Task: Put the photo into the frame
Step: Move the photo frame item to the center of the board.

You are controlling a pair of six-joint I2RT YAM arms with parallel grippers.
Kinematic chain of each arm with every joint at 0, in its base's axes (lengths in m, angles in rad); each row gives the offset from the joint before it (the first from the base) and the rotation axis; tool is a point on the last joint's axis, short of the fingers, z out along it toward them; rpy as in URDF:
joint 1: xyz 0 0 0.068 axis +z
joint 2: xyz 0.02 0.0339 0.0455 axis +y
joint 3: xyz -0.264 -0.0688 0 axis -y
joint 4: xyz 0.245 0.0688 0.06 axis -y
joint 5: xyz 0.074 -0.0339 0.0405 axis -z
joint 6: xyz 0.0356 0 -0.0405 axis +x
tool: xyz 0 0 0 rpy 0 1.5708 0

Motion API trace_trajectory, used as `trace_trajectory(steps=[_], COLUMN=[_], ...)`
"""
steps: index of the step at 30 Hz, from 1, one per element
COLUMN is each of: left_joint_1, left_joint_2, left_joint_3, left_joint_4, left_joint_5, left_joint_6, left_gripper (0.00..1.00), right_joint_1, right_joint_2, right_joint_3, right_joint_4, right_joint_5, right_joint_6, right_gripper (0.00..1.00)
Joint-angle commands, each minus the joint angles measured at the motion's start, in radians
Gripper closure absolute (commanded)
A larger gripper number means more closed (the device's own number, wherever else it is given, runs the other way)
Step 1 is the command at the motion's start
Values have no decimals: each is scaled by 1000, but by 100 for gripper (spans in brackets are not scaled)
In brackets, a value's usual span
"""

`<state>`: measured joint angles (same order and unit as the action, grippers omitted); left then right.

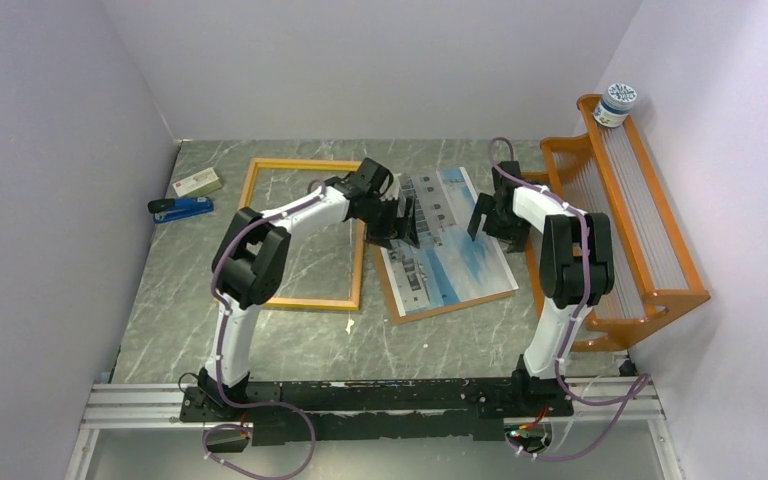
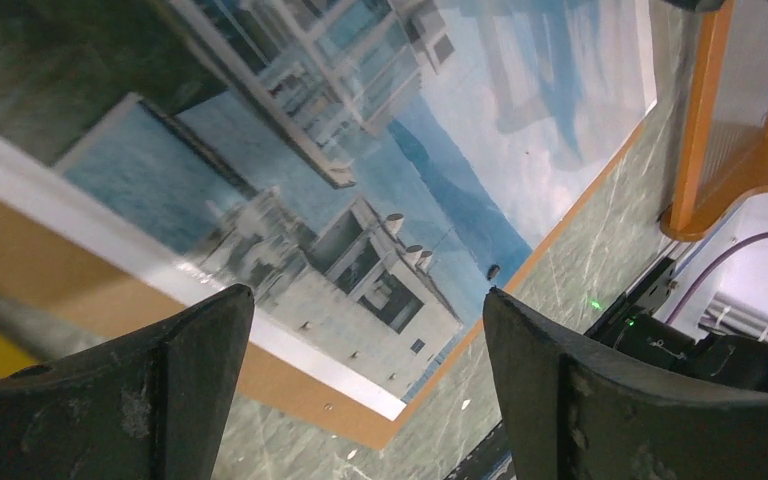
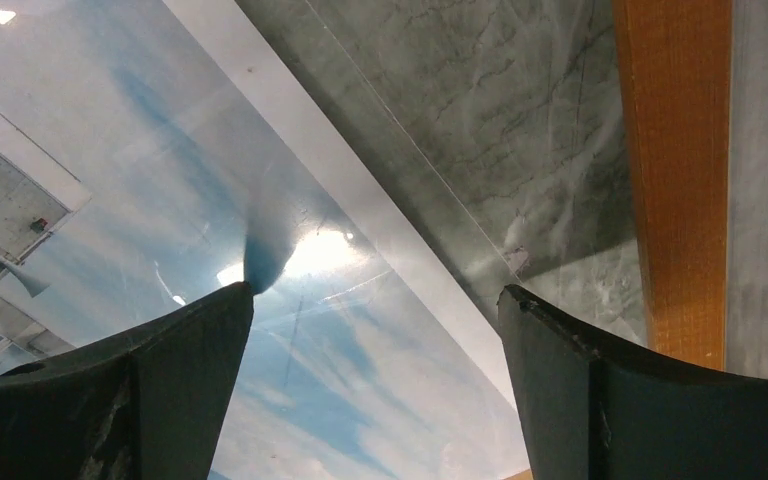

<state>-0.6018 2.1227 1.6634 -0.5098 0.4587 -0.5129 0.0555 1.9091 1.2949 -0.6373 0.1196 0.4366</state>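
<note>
The photo (image 1: 450,255), a print of a white building under blue sky, lies face up on a brown backing panel (image 1: 440,311) at the table's middle right. The frame (image 1: 310,302), with its thin yellow-orange border, lies flat just left of it. My left gripper (image 1: 400,222) hovers open over the photo's left edge. In the left wrist view, the left gripper (image 2: 367,293) has the photo (image 2: 440,130) and the panel's corner (image 2: 290,380) below it, and holds nothing. My right gripper (image 1: 485,215) hangs open above the photo's right side. Between the right gripper's fingers (image 3: 376,291) shows the photo's sky (image 3: 160,200).
An orange slatted rack (image 1: 650,240) stands along the right wall close to the right arm, with a jar (image 1: 617,103) on its top end; one of its rails (image 3: 675,180) shows beside the photo. A blue stapler (image 1: 180,208) and a small box (image 1: 197,183) lie at the far left.
</note>
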Motion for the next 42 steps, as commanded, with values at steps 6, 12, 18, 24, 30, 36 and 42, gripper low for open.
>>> trace_trajectory(steps=[6,12,18,24,30,36,42], left_joint_1=[-28,-28,-29,-28,-25,-18,-9], left_joint_2=[97,197,223,253,282,284,286], left_joint_3=[87,194,194,213,242,229,231], left_joint_4=[-45,-211,-255,-298,-334,-306,-306], left_joint_5=[-106,-226,-248,-276,-340,-323,-324], left_joint_6=[33,34,18,27,56,73,73], left_gripper=[11,11,10,10,10,11,11], right_joint_1=[-20,-23,-37,-52,-86,-93,-93], right_joint_2=[-6,5,-12,-112,-203,-247,-275], right_joint_3=[-18,-36,-79,-176,-146,-111,-130], right_joint_4=[134,157,126,164,132,92,66], right_joint_5=[-4,-12,-173,-369,-451,-553,-567], right_joint_6=[-90,-120,-124,-99,-107,-105,-96], right_gripper=[7,8,8,6,5,6,9])
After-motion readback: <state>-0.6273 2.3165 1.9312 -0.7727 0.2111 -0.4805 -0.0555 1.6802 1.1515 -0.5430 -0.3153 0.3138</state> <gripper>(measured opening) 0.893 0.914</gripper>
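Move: The photo lies on its backing board, with its middle some 9 cm to the right of my left hand, 1 cm back and 5 cm below. From my right hand the photo's middle is about 10 cm left, 2 cm back and 1 cm down. The board's middle is roughly 9 cm right of my left hand, 2 cm back and 6 cm down. The empty yellow frame is centred some 20 cm to my left hand's left, level with it ahead and 6 cm lower. I bring my open left hand down about 4.5 cm onto the photo's left margin, easing 2 cm forward while its fingers steepen. With my right hand, also open, I slide 2 cm forward along the photo's right edge, then come back and left about 3 cm each and rise over 5 cm, its fingertips swinging left some 20 degrees, with the edge staying close against one finger. ##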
